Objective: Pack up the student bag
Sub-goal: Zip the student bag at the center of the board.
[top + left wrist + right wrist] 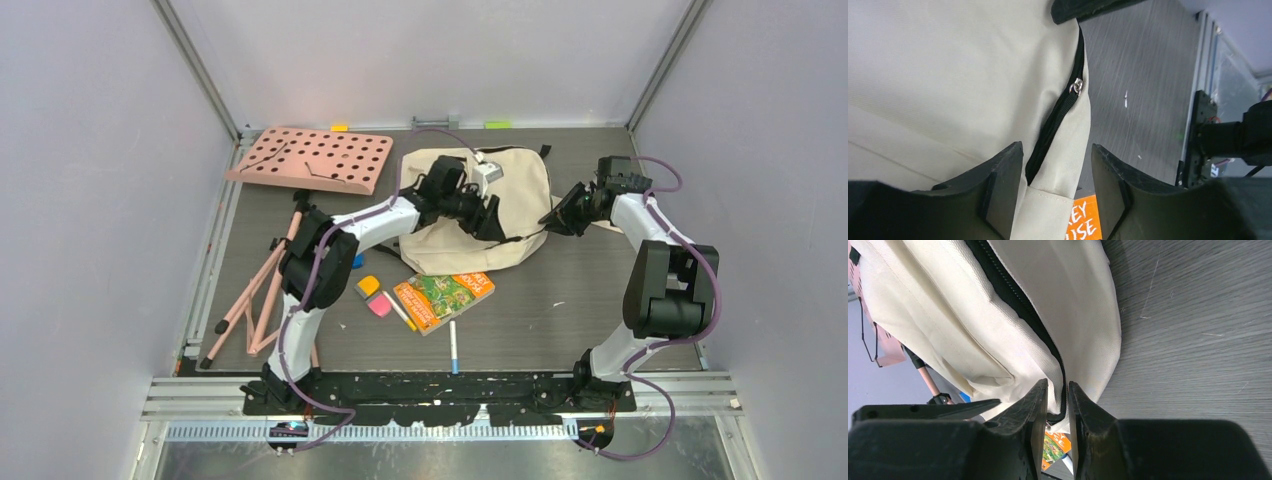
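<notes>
The student bag [515,185], cream fabric with a black zip, lies flat at the middle back of the table. My left gripper [489,221] hovers over its front half. In the left wrist view its jaws stand open [1057,154], with the bag's zipped edge [1060,165] loose between them and the metal zip pull [1077,87] farther ahead. My right gripper [555,217] is at the bag's right edge. Its fingers [1058,386] stand a narrow gap apart, with the bag's black zip seam [1013,295] running in between the tips.
An orange picture book [443,298] lies just in front of the bag, with an orange eraser [368,287], a pink eraser [380,305], a white marker [400,311] and a pen [453,348] nearby. A pink perforated board [310,158] and pink stand legs [255,295] occupy the left.
</notes>
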{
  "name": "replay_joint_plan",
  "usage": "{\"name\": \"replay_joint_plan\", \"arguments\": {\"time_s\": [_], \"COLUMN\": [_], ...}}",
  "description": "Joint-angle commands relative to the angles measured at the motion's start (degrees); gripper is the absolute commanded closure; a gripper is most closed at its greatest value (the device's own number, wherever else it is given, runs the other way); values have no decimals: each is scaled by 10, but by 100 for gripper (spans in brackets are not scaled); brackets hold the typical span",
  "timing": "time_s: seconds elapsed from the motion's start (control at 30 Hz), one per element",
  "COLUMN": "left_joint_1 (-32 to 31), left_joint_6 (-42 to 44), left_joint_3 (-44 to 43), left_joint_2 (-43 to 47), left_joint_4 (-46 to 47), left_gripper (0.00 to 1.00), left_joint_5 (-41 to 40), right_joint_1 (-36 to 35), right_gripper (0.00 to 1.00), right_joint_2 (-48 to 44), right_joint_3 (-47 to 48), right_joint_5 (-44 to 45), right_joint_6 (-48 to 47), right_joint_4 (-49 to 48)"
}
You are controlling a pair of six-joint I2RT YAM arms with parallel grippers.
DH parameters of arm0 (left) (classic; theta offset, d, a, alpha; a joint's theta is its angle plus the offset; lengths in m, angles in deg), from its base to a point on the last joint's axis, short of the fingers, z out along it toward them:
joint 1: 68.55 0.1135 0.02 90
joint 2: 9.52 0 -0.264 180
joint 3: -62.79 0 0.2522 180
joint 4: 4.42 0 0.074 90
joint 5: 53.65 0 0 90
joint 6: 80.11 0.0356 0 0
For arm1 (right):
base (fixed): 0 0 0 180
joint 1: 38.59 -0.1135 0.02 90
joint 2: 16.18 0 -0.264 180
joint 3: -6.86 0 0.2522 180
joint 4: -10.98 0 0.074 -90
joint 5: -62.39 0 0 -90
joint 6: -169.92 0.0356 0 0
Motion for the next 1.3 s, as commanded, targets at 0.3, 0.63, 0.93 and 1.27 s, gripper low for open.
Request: {"name": "replay_joint_plan", "arguments": {"time_s": [0.3,0.63,0.93,1.27], "left_joint_1": [-29,-40,-47,-53], "left_joint_6": [131,108,96,102], "left_joint_3": [-79,-106,-120,-104], "left_joint_2": [-52,-64,-73,-72], "left_joint_4": [-107,-107,-107,-108], "left_gripper": [49,54,67,79], "left_joint_5": [-70,-77,-67,-64], "right_joint_1": [2,2,2,2], "right_gripper": [71,72,72,72], "right_joint_2": [-24,-17,-10,-10], "right_joint_3": [20,21,23,21], "right_joint_5": [-13,-15,-19,-19], "right_joint_6": [-6,-8,-7,-8], "right_joint_4": [-12,-8,-8,-7]}}
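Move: The zipper's black pull tab lies about 4 cm to the right of my left fingertips, 5 cm below and a centimetre back. Its metal slider is some 2 cm farther right and 1 cm lower. The cream bag's middle is roughly 6 cm ahead, 4 cm left and 8 cm down; the orange book is about 15 cm back, 11 cm left and 12 cm down. From my right hand the tab is around 9 cm left, 3 cm back and 2 cm lower. I sink my half-open left hand about 5.5 cm onto the zipper line, tipping the fingers some 10 degrees steeper, then lift a centimetre and ease 2 cm right along the zipper towards the slider. The fingers narrow to about a quarter open around the pull tab without pinching it shut. My right hand stays put, its slightly open fingers still straddling the zipper tape at the bag's right corner. ##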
